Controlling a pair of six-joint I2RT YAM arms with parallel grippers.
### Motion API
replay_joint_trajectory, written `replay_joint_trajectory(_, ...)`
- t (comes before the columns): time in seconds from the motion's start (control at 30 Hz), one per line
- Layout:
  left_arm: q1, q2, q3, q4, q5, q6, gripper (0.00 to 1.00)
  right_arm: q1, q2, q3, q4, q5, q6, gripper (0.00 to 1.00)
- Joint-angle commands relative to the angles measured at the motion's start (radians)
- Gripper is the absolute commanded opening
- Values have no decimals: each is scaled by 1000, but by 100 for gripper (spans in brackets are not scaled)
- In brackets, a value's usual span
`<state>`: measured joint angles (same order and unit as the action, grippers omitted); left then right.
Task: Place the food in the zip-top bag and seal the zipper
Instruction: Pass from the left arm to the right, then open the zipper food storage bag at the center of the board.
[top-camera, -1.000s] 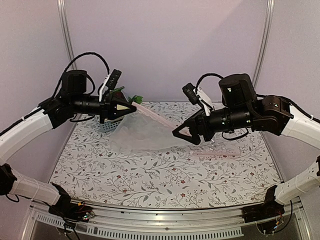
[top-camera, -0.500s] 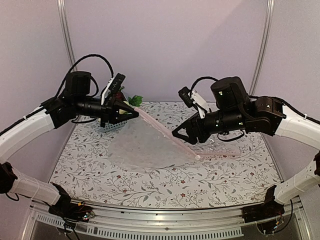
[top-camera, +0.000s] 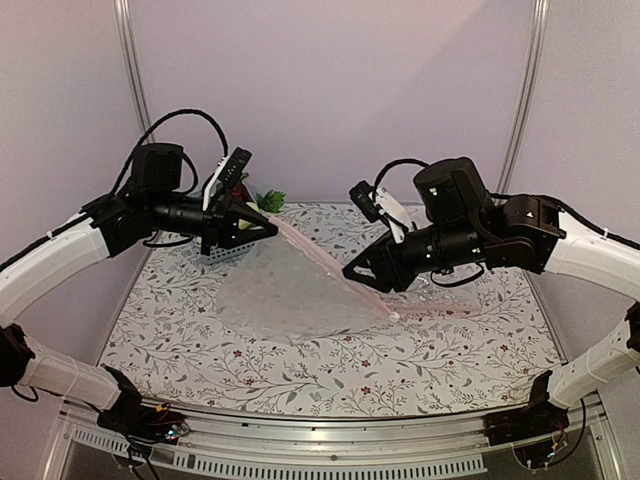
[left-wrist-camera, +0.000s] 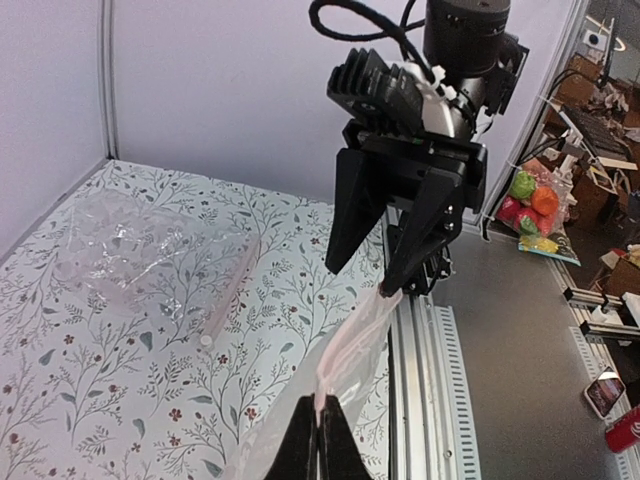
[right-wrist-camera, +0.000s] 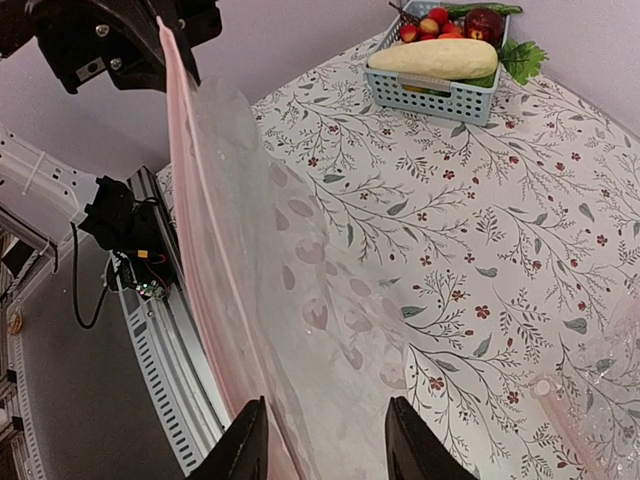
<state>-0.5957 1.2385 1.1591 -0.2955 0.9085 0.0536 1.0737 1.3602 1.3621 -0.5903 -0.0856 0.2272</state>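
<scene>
The zip-top bag (top-camera: 290, 295) hangs slanted over the table, its lower part resting on the cloth. My left gripper (top-camera: 264, 227) (left-wrist-camera: 318, 428) is shut on one end of the pinkish zipper (right-wrist-camera: 185, 200), holding it up. My right gripper (top-camera: 363, 276) (right-wrist-camera: 330, 445) is lower along the same edge. Its fingers stand apart with the bag's film and strip between them. In the left wrist view the strip meets one of the right gripper's fingertips (left-wrist-camera: 386, 288). The food lies in the blue basket (right-wrist-camera: 440, 95): a long cream-white vegetable (right-wrist-camera: 440, 58) and a dark maroon piece (right-wrist-camera: 484, 22).
A second clear bag (top-camera: 450, 300) (left-wrist-camera: 150, 250) lies crumpled on the cloth under the right arm. Small red fruits (right-wrist-camera: 430, 22), a green cucumber (right-wrist-camera: 482, 8) and a green leaf (right-wrist-camera: 522, 60) are in or at the basket, at the back left by the wall.
My left gripper has hardly moved and still holds the zipper edge. My right gripper stayed about where it was, and its fingers have come closer together.
</scene>
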Motion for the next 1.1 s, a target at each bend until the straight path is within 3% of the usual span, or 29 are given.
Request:
replay_joint_trajectory(0.0, -13, 10, 25, -12, 1, 9, 0, 6, 27, 15, 10, -18, 0, 38)
replay_joint_trajectory(0.17, -14, 14, 25, -12, -3, 7, 0, 6, 48, 22, 29, -42, 2, 29)
replay_joint_trajectory(0.33, -18, 20, 27, -12, -69, -6, 0, 6, 54, 33, 39, 34, 19, 0)
replay_joint_trajectory(0.37, -18, 22, 31, -18, -101, -12, 7, 6, 52, 35, 31, 92, 25, 0)
replay_joint_trajectory(0.47, -17, 19, 41, -26, -211, -22, 62, -1, 47, 52, -14, 256, 43, 0)
replay_joint_trajectory(0.5, -16, 11, 43, -26, -250, -25, 73, -13, 47, 62, -34, 286, 53, 0)
replay_joint_trajectory(0.57, -14, -4, 53, -24, -346, -41, 83, -54, 47, 89, -74, 322, 76, 0)
replay_joint_trajectory(0.8, 4, -69, 111, -7, -509, -159, 92, -90, 39, 217, -181, 510, 82, 0)
replay_joint_trajectory(0.93, 0, -91, 62, 83, -473, -343, 92, -91, 44, 231, -141, 450, 66, 0)
replay_joint_trajectory(1.07, -8, -94, -80, 265, -451, -573, 92, -91, 80, 182, -60, 327, 110, 0)
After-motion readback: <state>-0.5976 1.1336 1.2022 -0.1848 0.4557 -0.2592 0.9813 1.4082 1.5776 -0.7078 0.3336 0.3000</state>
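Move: The bag's zipper edge already runs between the right hand's open fingers, about 1 cm to its left, 1 cm back and 1 cm below. From the left hand, pinching the zipper's left end, that stretch is some 18 cm right, 5 cm back and 4 cm lower. A second bag lies flat on the table, about 20 cm ahead and 21 cm right of the right hand, 28 cm below; the vegetable basket is 28 cm ahead, 16 cm left and 27 cm below the left hand. The right fingers shut on the zipper edge while easing a centimetre or so left and down; the left hand keeps its pinch until then, then opens wide and lets go, backing off some 6 cm up, 5 cm forward and a little left. The right hand carries the bag forward, right and up, towards and over the second bag, turning about 30 degrees clockwise. ##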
